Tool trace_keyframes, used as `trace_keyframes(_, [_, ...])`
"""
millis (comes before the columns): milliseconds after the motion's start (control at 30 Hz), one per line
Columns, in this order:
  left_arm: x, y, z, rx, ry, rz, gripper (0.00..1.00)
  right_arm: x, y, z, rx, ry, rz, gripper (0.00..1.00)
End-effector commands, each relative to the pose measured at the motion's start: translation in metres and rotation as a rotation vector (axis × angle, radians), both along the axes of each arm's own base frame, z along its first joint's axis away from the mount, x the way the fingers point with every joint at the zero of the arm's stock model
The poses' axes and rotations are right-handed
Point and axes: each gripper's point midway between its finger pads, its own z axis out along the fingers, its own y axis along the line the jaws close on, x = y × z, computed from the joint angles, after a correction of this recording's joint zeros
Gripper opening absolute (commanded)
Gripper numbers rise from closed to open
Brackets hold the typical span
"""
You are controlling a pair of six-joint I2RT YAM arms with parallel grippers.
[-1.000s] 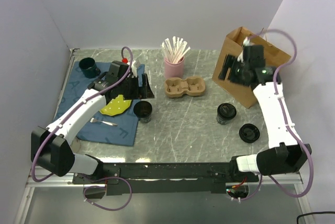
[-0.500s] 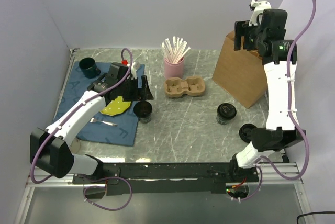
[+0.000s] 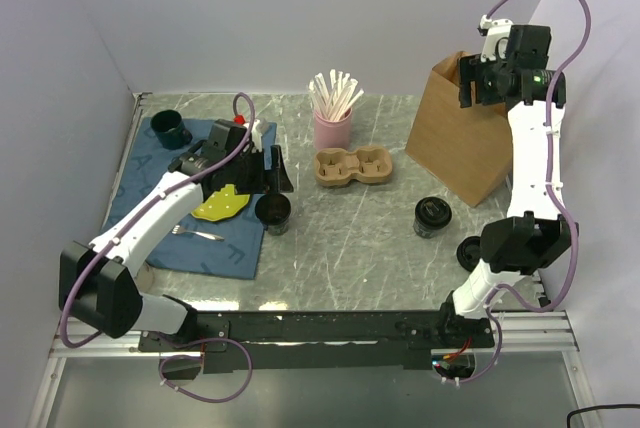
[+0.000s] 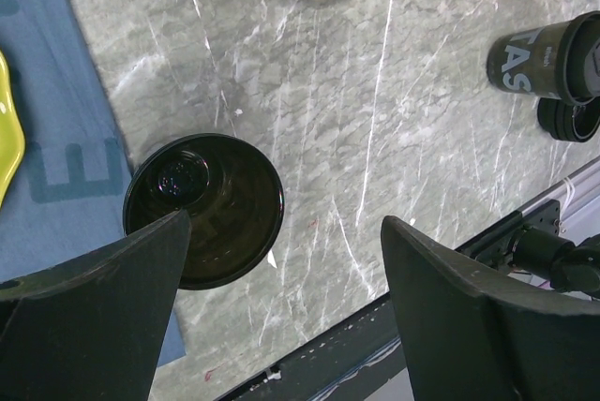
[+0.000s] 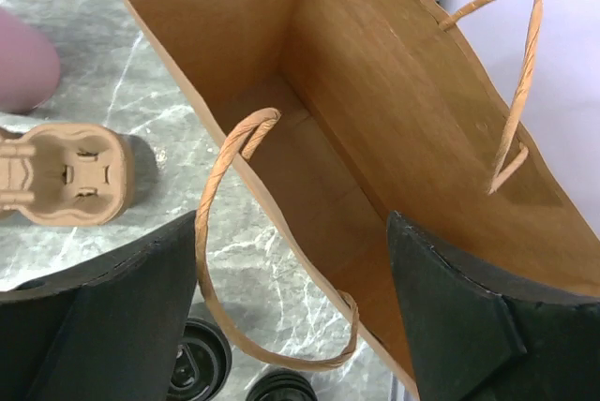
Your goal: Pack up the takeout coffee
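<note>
The brown paper bag [image 3: 455, 143] stands open at the right rear; its bare inside [image 5: 309, 157] shows in the right wrist view. My right gripper [image 3: 488, 83] is open and empty above the bag's mouth, its jaws [image 5: 295, 317] straddling the near wall and a twisted handle [image 5: 220, 232]. An open black cup [image 3: 272, 211] stands at the blue cloth's edge. My left gripper [image 3: 262, 173] is open just above it, with the cup [image 4: 204, 209] beside the left finger. A lidded black cup [image 3: 432, 216] and a loose lid [image 3: 472, 251] sit at the right front. A cardboard carrier [image 3: 352, 166] lies mid-table.
A pink cup of wooden stirrers [image 3: 332, 118] stands behind the carrier. The blue cloth [image 3: 190, 223] holds a yellow piece [image 3: 222, 201], a fork [image 3: 195, 234] and a dark cup [image 3: 168, 129]. Walls close the left, rear and right sides.
My right arm swung up from the bag's front face to above its mouth, then dropped slightly. The left arm and the cups stayed put.
</note>
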Motion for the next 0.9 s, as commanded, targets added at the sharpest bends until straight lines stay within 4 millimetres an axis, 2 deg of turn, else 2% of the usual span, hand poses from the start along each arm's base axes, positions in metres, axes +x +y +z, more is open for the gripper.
trace_keyframes(0, [0.006, -0.009, 0.009, -0.024, -0.004, -0.027, 0.88, 0.007, 0.014, -0.005, 0.045, -0.004, 0.115, 0.81])
trace_keyframes(67, [0.006, -0.01, 0.006, -0.019, 0.009, -0.03, 0.87, 0.007, 0.017, -0.013, 0.054, 0.011, 0.146, 0.76])
trace_keyframes(233, [0.007, -0.01, 0.007, -0.014, 0.009, -0.028, 0.87, 0.009, 0.009, -0.024, 0.052, 0.032, 0.148, 0.7])
trace_keyframes(267, [0.007, -0.01, 0.006, -0.013, 0.015, -0.029, 0.87, 0.01, 0.009, -0.025, 0.049, 0.033, 0.16, 0.65])
trace_keyframes(400, [0.007, -0.012, 0.004, -0.02, 0.031, -0.027, 0.86, 0.014, 0.012, -0.021, 0.066, 0.003, 0.202, 0.58])
trace_keyframes(433, [0.008, -0.012, 0.004, -0.02, 0.034, -0.028, 0.86, 0.015, 0.01, -0.021, 0.06, 0.0, 0.202, 0.55])
trace_keyframes(467, [0.009, -0.012, 0.003, -0.017, 0.034, -0.026, 0.86, 0.017, 0.009, -0.021, 0.051, -0.005, 0.205, 0.47])
trace_keyframes(533, [0.01, -0.011, 0.006, -0.013, 0.028, -0.024, 0.86, 0.02, 0.008, -0.02, 0.038, -0.01, 0.212, 0.43])
trace_keyframes(567, [0.011, -0.011, 0.006, -0.008, 0.029, -0.022, 0.86, 0.021, 0.007, -0.02, 0.038, -0.01, 0.209, 0.37])
trace_keyframes(700, [0.015, -0.009, 0.008, 0.002, 0.017, -0.009, 0.86, 0.026, 0.0, -0.003, 0.005, -0.06, 0.189, 0.15])
trace_keyframes(767, [0.015, -0.012, 0.01, -0.013, 0.019, -0.01, 0.86, 0.029, -0.007, 0.012, -0.034, -0.106, 0.168, 0.03])
trace_keyframes(800, [0.016, -0.013, 0.011, -0.017, 0.019, -0.008, 0.86, 0.028, -0.009, 0.021, -0.047, -0.13, 0.157, 0.0])
trace_keyframes(867, [0.017, -0.012, 0.01, -0.008, 0.037, 0.002, 0.86, 0.026, -0.013, 0.041, -0.079, -0.182, 0.141, 0.0])
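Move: The paper bag's left-hand handle stands up just under the right hand's open fingers, about 2 cm ahead, 1 cm left and 3 cm below. The bag's middle is some 5 cm to the right of the hand, 2 cm ahead and 18 cm down. The cup tray lies about 27 cm left, level fore and aft, and 31 cm down; the lidded cup is 14 cm back, 8 cm left and 29 cm down. From the left hand, that handle is roughly 42 cm right, 17 cm ahead and 12 cm up. Down about 3 cm over the bag's left-hand handle goes the right hand, turning some 10 degrees counter-clockwise and edging nearly 2 cm forward. Its fingers, wide open at first, shut all the way and pinch the paper handle between their tips as the hand starts back up by about 1 cm. ##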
